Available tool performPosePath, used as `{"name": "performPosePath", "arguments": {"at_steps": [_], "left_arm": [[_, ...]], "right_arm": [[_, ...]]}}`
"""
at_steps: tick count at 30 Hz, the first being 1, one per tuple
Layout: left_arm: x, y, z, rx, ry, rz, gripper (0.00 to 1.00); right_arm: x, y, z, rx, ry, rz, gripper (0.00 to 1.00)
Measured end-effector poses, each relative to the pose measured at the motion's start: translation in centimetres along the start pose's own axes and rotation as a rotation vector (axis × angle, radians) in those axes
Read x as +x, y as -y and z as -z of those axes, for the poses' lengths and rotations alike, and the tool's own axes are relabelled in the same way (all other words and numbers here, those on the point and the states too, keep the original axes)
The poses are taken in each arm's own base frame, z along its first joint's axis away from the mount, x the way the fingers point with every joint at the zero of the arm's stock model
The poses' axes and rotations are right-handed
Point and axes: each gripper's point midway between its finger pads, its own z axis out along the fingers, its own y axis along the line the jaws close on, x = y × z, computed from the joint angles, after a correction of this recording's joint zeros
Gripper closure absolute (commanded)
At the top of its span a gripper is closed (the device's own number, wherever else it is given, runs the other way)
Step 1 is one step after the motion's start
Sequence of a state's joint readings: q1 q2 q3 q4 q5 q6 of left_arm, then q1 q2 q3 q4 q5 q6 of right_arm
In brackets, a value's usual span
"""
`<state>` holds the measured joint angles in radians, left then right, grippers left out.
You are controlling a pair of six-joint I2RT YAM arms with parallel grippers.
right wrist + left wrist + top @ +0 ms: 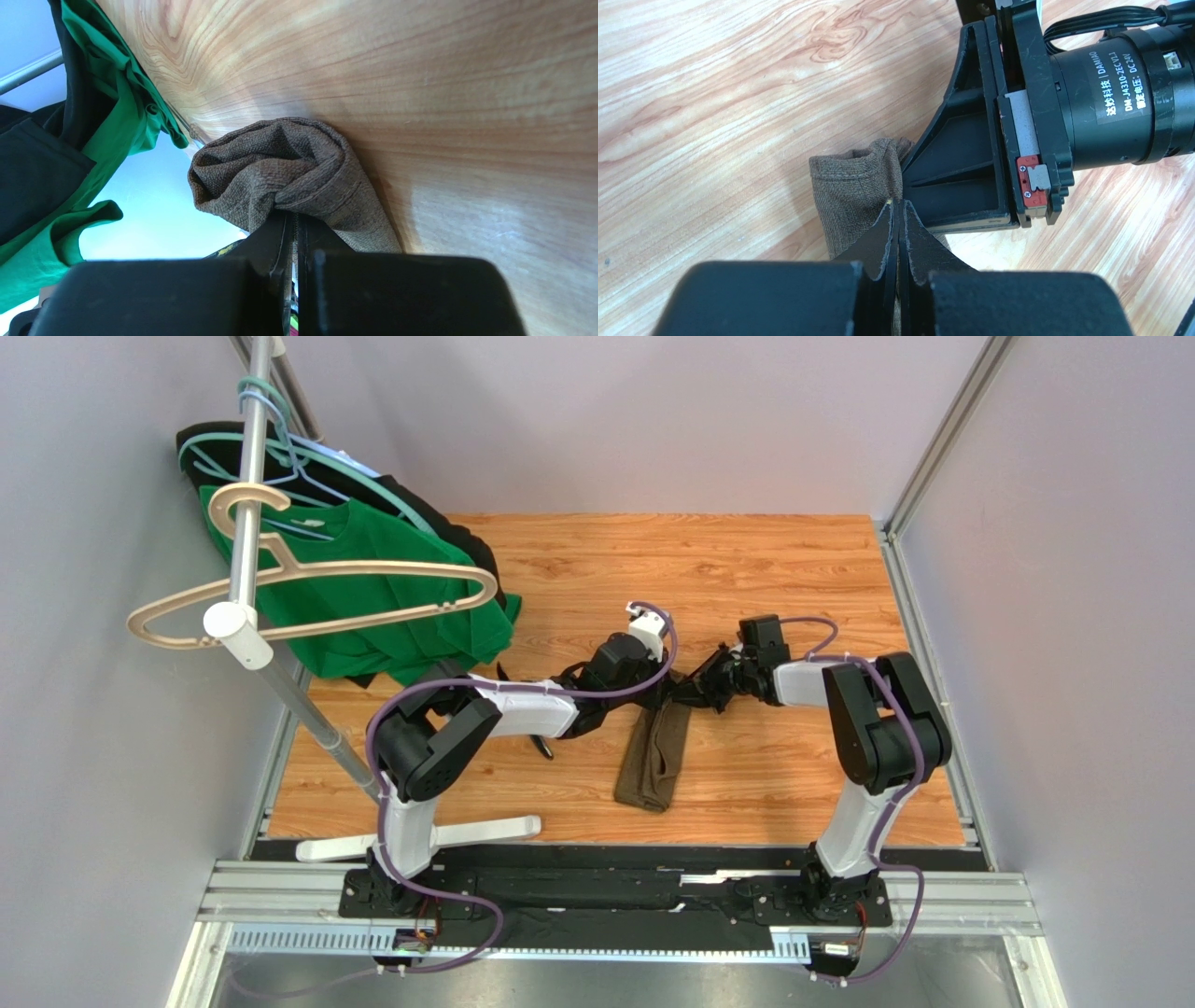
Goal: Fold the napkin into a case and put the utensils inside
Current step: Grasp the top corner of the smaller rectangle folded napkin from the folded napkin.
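Observation:
The olive-brown napkin [652, 756] lies as a narrow folded strip in the middle of the wooden table [786, 574], its far end lifted between the two grippers. My left gripper [657, 689] is shut on that end; in the left wrist view its fingertips [899, 210] pinch the edge of the cloth [850, 185], with the right gripper's black body [976, 154] right against them. My right gripper [694, 686] is also shut on it: the bunched napkin [281, 164] bulges out of the closed tips [291, 220]. The utensils are partly in view under my left arm.
A green shirt [379, 602] and a black garment [470, 546] hang on hangers from a metal rack pole [253, 518] at the back left. The rack's white foot [463, 833] rests by the left arm's base. Grey walls close in both sides.

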<state>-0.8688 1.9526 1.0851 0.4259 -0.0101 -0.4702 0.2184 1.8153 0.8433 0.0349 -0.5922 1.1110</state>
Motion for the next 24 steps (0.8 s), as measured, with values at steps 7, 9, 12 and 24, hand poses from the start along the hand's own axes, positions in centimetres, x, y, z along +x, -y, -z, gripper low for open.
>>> {"name": "performPosePath", "arguments": {"at_steps": [7, 9, 12, 24], "left_arm": [[0.7, -1.0, 0.2, -0.035, -0.042, -0.005, 0.67], [0.7, -1.4, 0.2, -0.048, -0.047, -0.005, 0.62], [0.9, -1.7, 0.3, -0.054, -0.067, -0.015, 0.56], [1.6, -1.2, 3.0, -0.075, -0.147, -0.07, 0.01]], "right_arm": [[-0.1, 0.6, -0.7, 0.003, -0.021, -0.02, 1.0], [-0.3, 0.4, -0.8, 0.002, -0.022, -0.021, 1.0], [-0.8, 0.1, -1.1, 0.001, -0.015, -0.018, 1.0], [-1.9, -0.7, -1.8, 0.039, 0.014, -0.007, 1.0]]}}
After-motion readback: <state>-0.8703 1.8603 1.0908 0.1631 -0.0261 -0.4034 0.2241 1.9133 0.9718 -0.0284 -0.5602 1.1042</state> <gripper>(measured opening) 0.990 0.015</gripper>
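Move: The folded napkin's middle lies about 7 cm back from my left hand, 2 cm to its left and 5 cm below. The napkin's far end is some 3 cm ahead, level sideways and 5 cm lower, and the knife about 22 cm to the left, 2 cm back, 6 cm below. My right hand already pinches the napkin near that end; the napkin's middle is 7 cm back, 5 cm left and 2 cm below it. My left fingers open from shut to fully wide while the hand sinks nearly 3 cm, easing left and then back, and at the last lifts again and goes on left, tilting about 10 degrees, to end above the napkin body with its fingers spread to either side. Meanwhile my right hand keeps its pinch, dips about 1 cm and then draws the napkin end some 2.5 cm forward. ##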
